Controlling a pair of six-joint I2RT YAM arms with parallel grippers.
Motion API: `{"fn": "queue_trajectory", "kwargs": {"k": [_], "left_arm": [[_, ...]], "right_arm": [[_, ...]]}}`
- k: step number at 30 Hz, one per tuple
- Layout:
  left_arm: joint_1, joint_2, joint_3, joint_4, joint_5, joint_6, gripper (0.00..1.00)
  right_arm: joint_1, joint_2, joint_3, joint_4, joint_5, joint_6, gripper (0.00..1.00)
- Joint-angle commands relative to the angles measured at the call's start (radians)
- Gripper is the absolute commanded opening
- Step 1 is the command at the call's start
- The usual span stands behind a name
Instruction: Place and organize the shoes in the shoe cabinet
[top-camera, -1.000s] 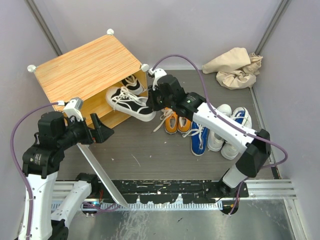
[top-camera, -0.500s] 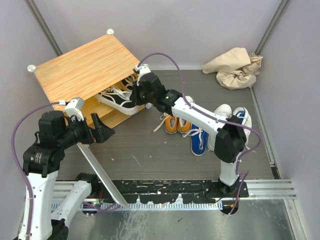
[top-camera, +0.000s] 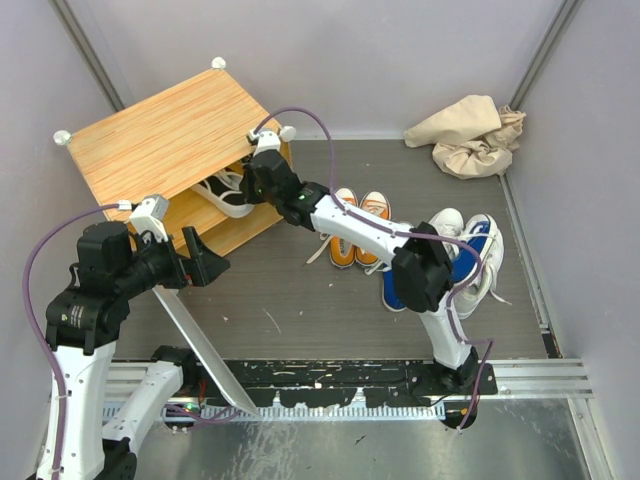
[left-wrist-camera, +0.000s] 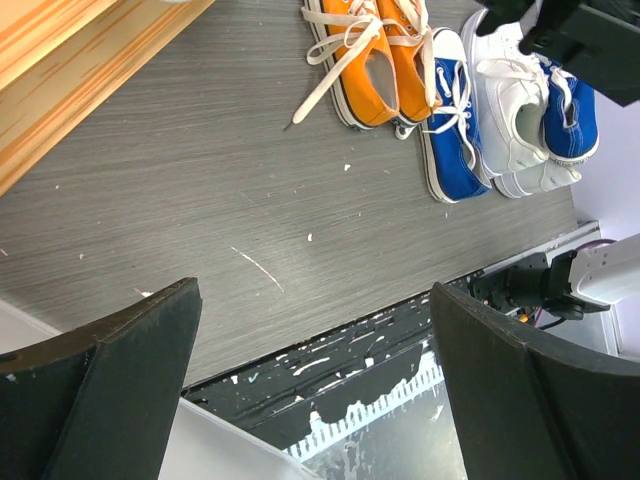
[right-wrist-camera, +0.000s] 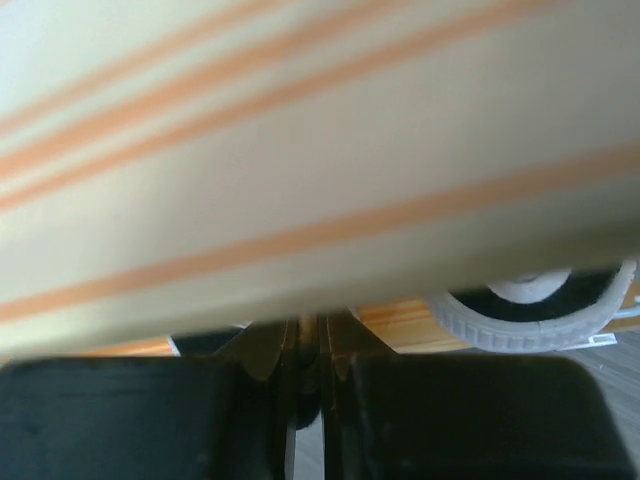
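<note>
The shoe cabinet (top-camera: 165, 135) stands at the back left, its wood-grain top tilted and its front open. My right gripper (top-camera: 256, 184) reaches into the opening, shut on the black shoe (top-camera: 222, 192) with white laces, which lies inside. In the right wrist view the gripper (right-wrist-camera: 308, 340) pinches a thin dark edge under the cabinet's top board (right-wrist-camera: 320, 150), and a white sole (right-wrist-camera: 530, 320) shows beside it. My left gripper (top-camera: 200, 262) stands open at the white front panel (top-camera: 205, 350), which slopes down. Orange shoes (top-camera: 358, 225), blue shoes (left-wrist-camera: 455, 130) and white shoes (left-wrist-camera: 515, 100) lie on the floor.
A crumpled beige cloth (top-camera: 468, 135) lies in the back right corner. Grey walls close in both sides. A black and metal rail (top-camera: 350, 380) runs along the near edge between the arm bases. The right arm's elbow (top-camera: 422, 268) hangs over the blue and white shoes.
The right arm has stretched left and carried the black shoe from in front of the cabinet into its opening. The left arm and the white panel have stayed put.
</note>
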Motion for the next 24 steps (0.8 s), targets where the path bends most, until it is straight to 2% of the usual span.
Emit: {"fn": "queue_trajectory", "kwargs": {"k": [1,12,16,21,24], "left_arm": [[-0.002,-0.01,0.011,0.041,0.032,0.009,0.98],[-0.002,-0.007,-0.005,0.044,0.031,0.02,0.98],[-0.002,-0.006,-0.003,0.042,0.031,0.02,0.98],[-0.002,-0.008,0.002,0.034,0.031,0.02,0.98],[-0.002,-0.008,0.004,0.029,0.028,0.019,0.98]], "right_arm": [[-0.001,0.025,0.123,0.154,0.086,0.04,0.01],[0.018,0.058,0.154,0.159,0.254,0.043,0.04],[0.02,0.059,0.142,0.152,0.262,0.043,0.26],[0.029,0.021,0.071,0.228,0.227,0.012,0.49],[0.036,-0.017,0.01,0.306,0.187,-0.015,0.57]]}}
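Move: The right gripper already grips a black-and-white shoe by its heel, just under the cabinet top. The shoe's place on the shelf centres about 8 cm ahead, 9 cm left and 3 cm below this hand. The first black shoe lies some 12 cm straight ahead, about 3 cm lower; the nearer orange shoe stands on the floor about 23 cm right, 2 cm ahead and 18 cm down. From the left gripper the shelf place is roughly 32 cm ahead, 4 cm left and 11 cm lower. Push the right gripper forward about 2.5 cm into the cabinet's upper compartment, still pinching the shoe's heel rim, and swing the wrist clockwise some 10 degrees so the shoe lines up beside the first one. Then hold the hand nearly still and open the fingers about halfway to let go of the heel. ##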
